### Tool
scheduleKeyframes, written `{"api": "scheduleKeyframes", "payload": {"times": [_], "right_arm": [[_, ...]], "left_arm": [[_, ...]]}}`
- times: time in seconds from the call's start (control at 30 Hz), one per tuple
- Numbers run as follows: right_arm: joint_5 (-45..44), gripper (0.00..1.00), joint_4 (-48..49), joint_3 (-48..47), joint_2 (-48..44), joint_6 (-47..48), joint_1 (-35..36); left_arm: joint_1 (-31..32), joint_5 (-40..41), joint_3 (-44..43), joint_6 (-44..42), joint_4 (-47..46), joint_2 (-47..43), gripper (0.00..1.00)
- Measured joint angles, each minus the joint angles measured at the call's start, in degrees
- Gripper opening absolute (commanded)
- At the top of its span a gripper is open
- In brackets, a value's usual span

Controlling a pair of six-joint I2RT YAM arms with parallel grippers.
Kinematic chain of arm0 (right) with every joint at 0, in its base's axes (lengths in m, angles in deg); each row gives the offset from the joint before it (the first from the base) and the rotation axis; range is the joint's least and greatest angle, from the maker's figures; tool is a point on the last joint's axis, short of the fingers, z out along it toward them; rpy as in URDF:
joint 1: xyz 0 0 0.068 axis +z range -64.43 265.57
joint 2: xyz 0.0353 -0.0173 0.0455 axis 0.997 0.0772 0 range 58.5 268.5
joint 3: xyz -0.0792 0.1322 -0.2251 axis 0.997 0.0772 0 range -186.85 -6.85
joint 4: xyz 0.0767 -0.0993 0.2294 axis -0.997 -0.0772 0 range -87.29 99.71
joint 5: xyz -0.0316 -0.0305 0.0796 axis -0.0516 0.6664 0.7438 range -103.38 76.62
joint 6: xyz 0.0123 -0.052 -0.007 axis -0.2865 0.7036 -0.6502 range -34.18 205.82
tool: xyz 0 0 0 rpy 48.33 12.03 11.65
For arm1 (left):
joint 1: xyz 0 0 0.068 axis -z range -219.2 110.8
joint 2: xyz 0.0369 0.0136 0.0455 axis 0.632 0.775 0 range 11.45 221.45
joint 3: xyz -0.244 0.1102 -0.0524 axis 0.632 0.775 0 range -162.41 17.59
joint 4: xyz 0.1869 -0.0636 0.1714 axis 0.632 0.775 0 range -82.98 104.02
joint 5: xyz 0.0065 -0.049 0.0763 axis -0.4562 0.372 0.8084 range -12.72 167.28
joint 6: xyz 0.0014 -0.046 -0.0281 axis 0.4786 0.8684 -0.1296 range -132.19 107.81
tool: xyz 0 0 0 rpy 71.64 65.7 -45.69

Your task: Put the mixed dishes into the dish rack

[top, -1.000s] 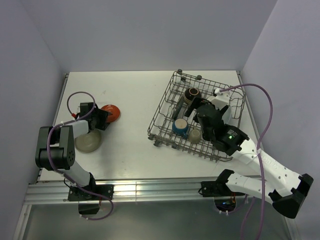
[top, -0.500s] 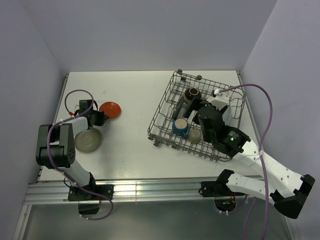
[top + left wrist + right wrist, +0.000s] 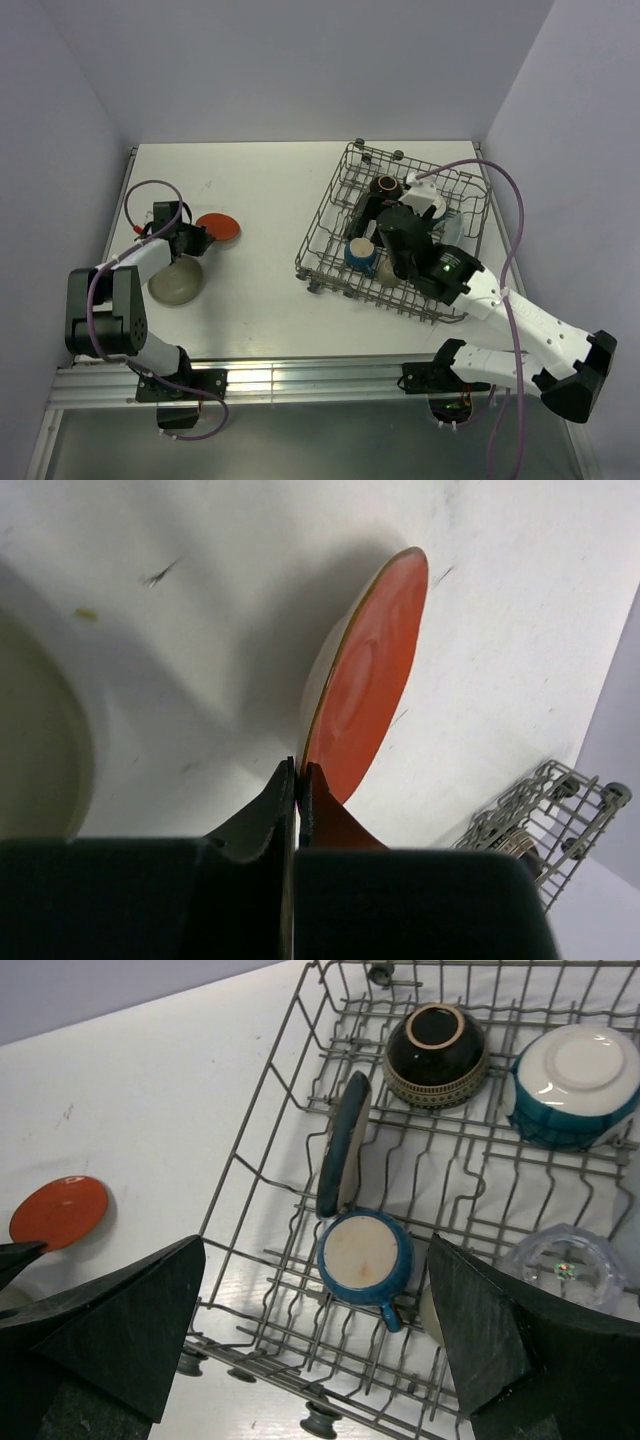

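My left gripper (image 3: pixel 192 238) is shut on the near rim of the red-orange plate (image 3: pixel 217 226). In the left wrist view the jaws (image 3: pixel 298 780) pinch that rim, and the plate (image 3: pixel 370 690) tilts above its shadow on the white table. A grey-beige bowl (image 3: pixel 176 282) lies just beside it. My right gripper (image 3: pixel 315 1260) hangs open over the dish rack (image 3: pixel 322 215), nothing between its fingers. The rack (image 3: pixel 262 1135) holds a brown bowl (image 3: pixel 437 1053), a cream/teal bowl (image 3: pixel 572 1080), an upright dark teal plate (image 3: pixel 340 1145), an upturned blue mug (image 3: pixel 365 1255) and a clear glass cup (image 3: pixel 565 1260).
The rack sits at the table's far right, close to the right wall. The left wall stands near the left arm. White tabletop (image 3: pixel 265 200) separates the red plate from the rack. The rack's corner (image 3: pixel 545 810) shows in the left wrist view.
My left gripper has closed on the red plate's rim and pulled back a little to the left. The right arm has shifted slightly up and left over the rack, still open.
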Motion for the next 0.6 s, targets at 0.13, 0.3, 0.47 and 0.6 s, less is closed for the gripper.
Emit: {"api": "scheduleKeyframes", "payload": {"times": [0.13, 0.3, 0.47, 0.6], "right_arm": [[2.51, 1.0, -0.57, -3.54, 5.25, -0.85, 0.09], [7.56, 1.0, -0.39, -5.4, 9.38, -1.7, 0.11], [15.21, 1.0, 0.7, -5.6, 11.69, -2.38, 0.11], [22.67, 1.0, 2.69, -7.43, 15.17, -4.28, -0.15]], "left_arm": [[-0.02, -0.42, 0.09, -1.31, 6.05, -4.39, 0.0], [-0.02, -1.9, 0.04, -2.67, 11.19, -12.11, 0.0], [-0.07, -5.42, -0.66, -4.26, 14.1, -19.69, 0.0], [-0.09, -11.1, -1.22, -5.29, 13.0, -25.0, 0.0]]}}
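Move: The left gripper already holds the orange plate by its near rim, the plate's middle about 4 cm ahead and 3 cm right of the fingers; the dish rack's middle is some 45 cm to the right and level ahead, and the beige plate about 10 cm back, 9 cm left. From the empty right gripper the orange plate is roughly 40 cm left, 12 cm ahead and 21 cm lower; the blue mug sits 4 cm left, 4 cm ahead, 19 cm below. Lift the left gripper about 12 cm, first easing back some 4 cm and then climbing steeply, swinging its tips up and slightly to the right, with the fingers kept shut on the orange plate's rim. Meanwhile sweep the wide-open right gripper about 10 cm left over the rack towards that plate, sinking a little, tipping down and turning counter-clockwise. ##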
